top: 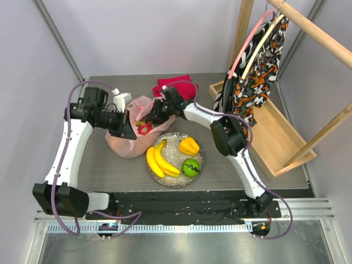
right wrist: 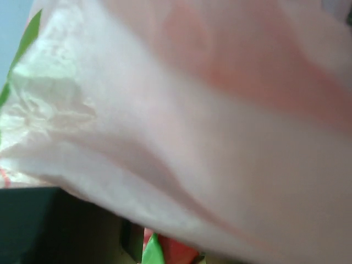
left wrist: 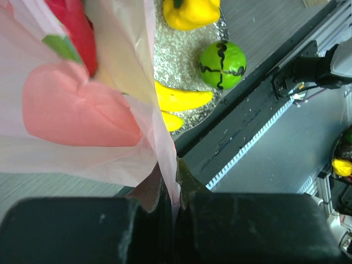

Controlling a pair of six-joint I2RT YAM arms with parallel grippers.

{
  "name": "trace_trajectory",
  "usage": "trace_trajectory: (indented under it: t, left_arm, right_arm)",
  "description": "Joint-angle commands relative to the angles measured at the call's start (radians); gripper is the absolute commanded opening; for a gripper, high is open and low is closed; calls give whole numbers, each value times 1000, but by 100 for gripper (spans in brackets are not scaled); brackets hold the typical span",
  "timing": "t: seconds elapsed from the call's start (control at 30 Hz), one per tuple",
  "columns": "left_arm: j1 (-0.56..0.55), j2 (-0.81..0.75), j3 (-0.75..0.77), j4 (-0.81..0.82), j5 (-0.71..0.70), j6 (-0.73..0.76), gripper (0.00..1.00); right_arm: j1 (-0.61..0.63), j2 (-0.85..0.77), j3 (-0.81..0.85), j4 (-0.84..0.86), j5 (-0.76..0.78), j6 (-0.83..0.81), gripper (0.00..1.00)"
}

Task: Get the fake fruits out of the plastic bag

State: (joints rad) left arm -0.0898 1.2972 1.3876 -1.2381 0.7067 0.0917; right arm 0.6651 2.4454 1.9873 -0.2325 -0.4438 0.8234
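Observation:
The pale pink plastic bag lies left of the plate, its mouth towards the right arm. My left gripper is shut on the bag's edge, and the film runs pinched between the jaws. My right gripper reaches into the bag's mouth at the pink-red dragon fruit. In the right wrist view the bag covers the jaws; only one dark finger and a bit of red-and-green dragon fruit show. The bananas, a yellow pepper piece and a small watermelon lie on the plate.
The round glittery plate sits in front of the bag. A folded red cloth lies behind it. A wooden rack with a hanging patterned garment fills the right side. Another fruit shape shows through the bag.

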Motion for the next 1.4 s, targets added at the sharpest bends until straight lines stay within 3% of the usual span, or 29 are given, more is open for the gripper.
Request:
trace_trajectory:
  t: [0.0, 0.33, 0.53, 0.67, 0.77, 0.93, 1.07, 1.13, 1.23, 1.37]
  left_arm:
    - [18, 13, 80, 66, -44, -4, 0]
    - [19, 37, 137, 117, -95, 10, 0]
    - [19, 73, 165, 155, -90, 22, 0]
    - [19, 76, 168, 175, -72, 8, 0]
    - [19, 71, 171, 169, -99, 19, 0]
    - [19, 59, 145, 186, -121, 22, 0]
    - [21, 44, 131, 207, -109, 13, 0]
    - [19, 36, 129, 216, -130, 3, 0]
    - [24, 53, 140, 232, -217, -23, 0]
    - [36, 115, 192, 246, -321, -67, 0]
  right_arm:
    - [-38, -184, -84, -11, -163, -76, 14]
    - [-36, -318, -64, -134, -390, -345, 5]
    - [2, -429, -45, -42, -527, -434, 4]
    - [16, -531, -147, 256, -440, -377, 2]
    - [8, -552, -88, 249, -371, -411, 1]
    - [1, -644, -82, 165, -207, -609, 1]
    - [4, -744, -203, 159, 134, -750, 2]
    - [-8, -801, -299, 221, 209, -750, 1]
    - [-6, -919, -460, 394, 226, -719, 2]
    - [54, -1036, -574, 414, 151, -769, 2]
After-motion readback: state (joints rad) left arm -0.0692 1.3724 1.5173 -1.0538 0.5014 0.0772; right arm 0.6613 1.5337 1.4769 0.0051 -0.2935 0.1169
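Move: The right hand is down in the bag, its fingers already shut on the leafy top of the dragon fruit; the plate lies about 17 cm back and 11 cm to its right, some 5 cm lower. The bananas are about 17 cm back and 5 right, the yellow pepper 11 back and 16 right. From the left hand, which holds the bag's rim, the plate is about 3 cm ahead, 18 right and 22 below, the dragon fruit 16 ahead, 5 right and 18 below. The right hand keeps its pinch on the leafy top and hauls the dragon fruit some 30 cm up out of the bag, drawing back and a little right at first, then swinging right as it tops out (about 11 cm right overall), while its wrist tips up some 60 degrees until the fingers point nearly level. The left hand still pinches the bag's rim and carries it about 8 cm forward with a slight rise, tipping up a little. ##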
